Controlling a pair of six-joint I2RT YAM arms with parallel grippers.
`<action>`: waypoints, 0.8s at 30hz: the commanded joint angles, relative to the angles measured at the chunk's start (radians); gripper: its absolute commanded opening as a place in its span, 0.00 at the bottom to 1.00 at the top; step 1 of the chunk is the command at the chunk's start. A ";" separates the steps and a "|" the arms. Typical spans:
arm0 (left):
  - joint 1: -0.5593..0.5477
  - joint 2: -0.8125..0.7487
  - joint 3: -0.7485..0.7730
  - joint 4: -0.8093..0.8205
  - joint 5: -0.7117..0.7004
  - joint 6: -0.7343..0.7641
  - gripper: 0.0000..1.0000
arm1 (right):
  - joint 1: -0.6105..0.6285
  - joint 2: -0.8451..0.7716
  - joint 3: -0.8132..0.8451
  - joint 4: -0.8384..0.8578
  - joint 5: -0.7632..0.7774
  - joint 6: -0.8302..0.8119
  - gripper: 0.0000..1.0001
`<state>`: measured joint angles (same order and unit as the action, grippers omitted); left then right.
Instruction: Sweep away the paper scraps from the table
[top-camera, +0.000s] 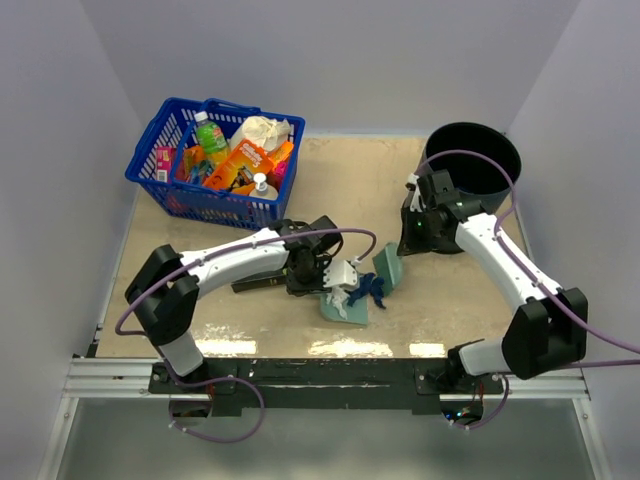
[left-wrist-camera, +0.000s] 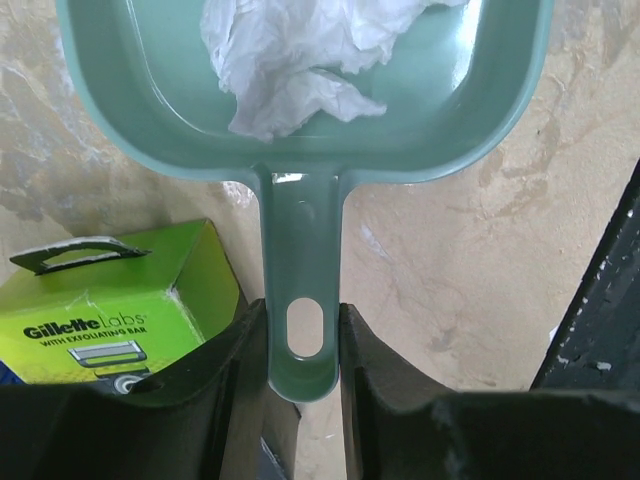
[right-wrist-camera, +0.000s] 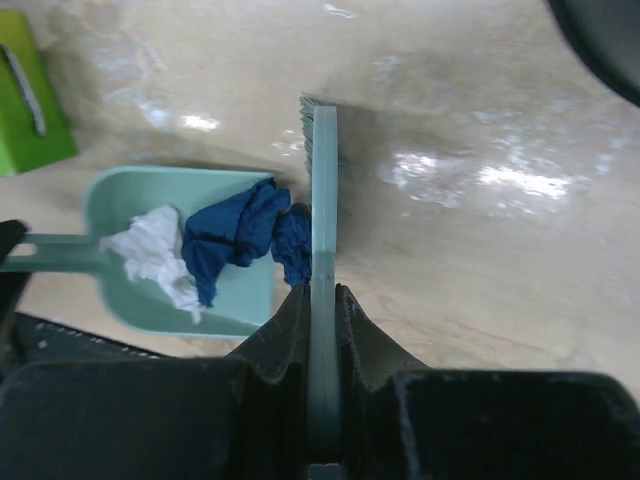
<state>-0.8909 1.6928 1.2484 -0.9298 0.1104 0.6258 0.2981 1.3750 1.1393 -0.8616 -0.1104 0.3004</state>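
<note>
A dark blue paper scrap (right-wrist-camera: 235, 235) lies across the open lip of the teal dustpan (right-wrist-camera: 150, 195), and a white paper scrap (right-wrist-camera: 150, 255) sits inside the pan. The teal brush (right-wrist-camera: 323, 200) stands edge-on against the blue scrap's right side. My right gripper (right-wrist-camera: 322, 300) is shut on the brush's handle. My left gripper (left-wrist-camera: 303, 340) is shut on the dustpan's handle (left-wrist-camera: 300, 260), with the white scrap (left-wrist-camera: 300, 60) in the pan ahead of it. From above, dustpan (top-camera: 335, 310), blue scrap (top-camera: 370, 292) and brush (top-camera: 388, 265) sit at the table's (top-camera: 340, 190) front middle.
A blue basket (top-camera: 215, 160) full of groceries stands at the back left. A black bin (top-camera: 475, 160) stands at the back right, just behind my right arm. A green-and-black box (left-wrist-camera: 110, 310) lies on the table right beside my left gripper.
</note>
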 joint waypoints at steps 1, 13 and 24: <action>-0.008 0.030 0.023 0.072 -0.025 -0.069 0.00 | 0.001 0.016 0.019 0.056 -0.204 0.078 0.00; 0.001 -0.050 -0.096 0.340 -0.040 -0.202 0.00 | -0.001 -0.048 0.036 0.010 -0.270 -0.021 0.00; 0.066 -0.237 -0.426 0.804 0.006 -0.304 0.00 | -0.001 -0.171 0.138 -0.154 -0.138 -0.244 0.00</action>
<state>-0.8246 1.5318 0.8780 -0.3782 0.0853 0.3687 0.2970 1.2545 1.1908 -0.9672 -0.2878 0.1280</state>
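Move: The blue scraps at the dustpan's mouth lie about 6 cm left of the right gripper, 5 cm back and 10 cm below. From that gripper the green dustpan's middle is some 12 cm left and 7 cm back, and the bin 11 cm ahead and 9 cm right. The left gripper has the scraps 13 cm to its right, level ahead and 3 cm down, the white paper 7 cm right and 2 cm back, and the Gillette box 7 cm left and 4 cm ahead. Keep the brush pinched in the right gripper and sweep it left about 4 cm towards the blue scraps and pan, rolling the hand's left side up; then lift it some 4 cm while easing back and slightly right, turning counter-clockwise. Keep the left grip on the dustpan handle: shift forward and right, then return left while sinking about 3 cm, swinging the pan counter-clockwise and tipping its mouth side up. ##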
